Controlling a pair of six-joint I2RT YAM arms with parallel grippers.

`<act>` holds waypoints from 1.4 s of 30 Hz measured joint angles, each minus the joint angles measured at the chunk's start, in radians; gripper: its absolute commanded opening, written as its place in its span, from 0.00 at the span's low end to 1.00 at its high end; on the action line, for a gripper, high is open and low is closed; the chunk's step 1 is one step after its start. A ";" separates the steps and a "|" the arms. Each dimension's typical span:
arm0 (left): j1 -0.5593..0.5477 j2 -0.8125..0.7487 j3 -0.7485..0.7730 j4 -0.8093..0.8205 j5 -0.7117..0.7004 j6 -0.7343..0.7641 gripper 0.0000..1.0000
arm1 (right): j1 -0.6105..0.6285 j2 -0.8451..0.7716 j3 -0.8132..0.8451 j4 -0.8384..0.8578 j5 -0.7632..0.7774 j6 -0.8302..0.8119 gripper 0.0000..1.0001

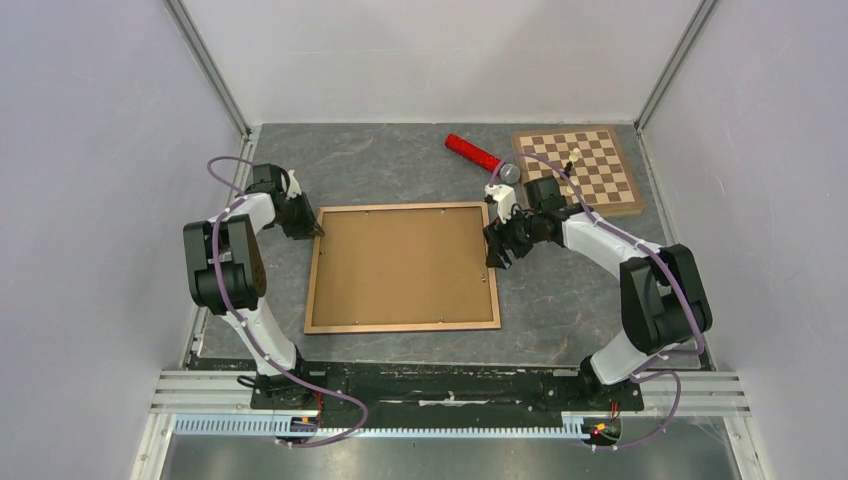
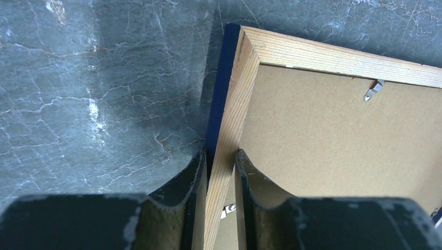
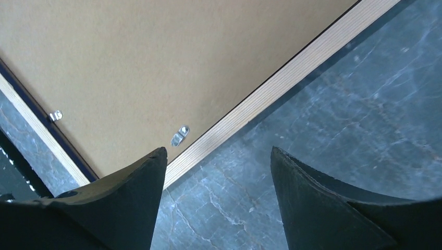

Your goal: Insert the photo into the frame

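Observation:
The frame [image 1: 400, 326] lies flat in the middle of the table, its light wood back facing up. A brown fibreboard panel [image 1: 400, 265] with small metal clips fills it. The photo is hidden. My left gripper [image 1: 316, 229] is at the frame's far left corner. In the left wrist view it [image 2: 220, 156] is shut on the wooden left rail [image 2: 237, 99], one finger on the blue outer side and one on the panel side. My right gripper [image 1: 497, 250] hovers at the frame's right edge. It [image 3: 218, 153] is open over bare table beside the rail [image 3: 281, 83].
A wooden chessboard [image 1: 590, 170] with a small white piece [image 1: 574, 153] lies at the back right. Beside it are a red cylinder [image 1: 472, 151] and a small round grey object [image 1: 509, 172]. Walls close in the table on three sides.

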 measured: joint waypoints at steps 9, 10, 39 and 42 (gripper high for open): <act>0.003 0.000 -0.002 0.003 0.008 0.000 0.02 | 0.050 0.018 -0.055 0.001 -0.024 -0.014 0.76; 0.003 0.000 -0.002 0.003 0.008 0.000 0.02 | 0.059 0.024 -0.055 0.005 -0.024 -0.014 0.76; 0.003 -0.006 -0.011 0.015 0.007 0.000 0.02 | 0.149 0.051 -0.101 0.108 0.185 0.063 0.49; 0.003 -0.006 -0.011 0.015 0.007 0.000 0.02 | 0.149 0.048 -0.101 0.105 0.188 0.065 0.46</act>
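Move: For the right hand, the clip by the frame's right rail lies some 4 cm back, 3 cm to the left and 5 cm below. The right rail runs past about 3 cm back and 1 cm left at the same depth below, and the next clip, on the near edge, is roughly 16 cm back and 14 cm left of the hand. The left hand holds the left rail; the right-rail clip lies about 41 cm to its right and 12 cm back, at nearly its own height. The right hand comes down about 5 cm onto the frame's right rail, first drawing some 3 cm back and a little left, then sinking nearly straight with a tilt of some 10 degrees that lowers its left side. As it settles, its fingers close part way astride the rail, the inner one coming against the clip's free end and the other standing outside the rail, while the left hand stays still and keeps its pinch on the left rail. ##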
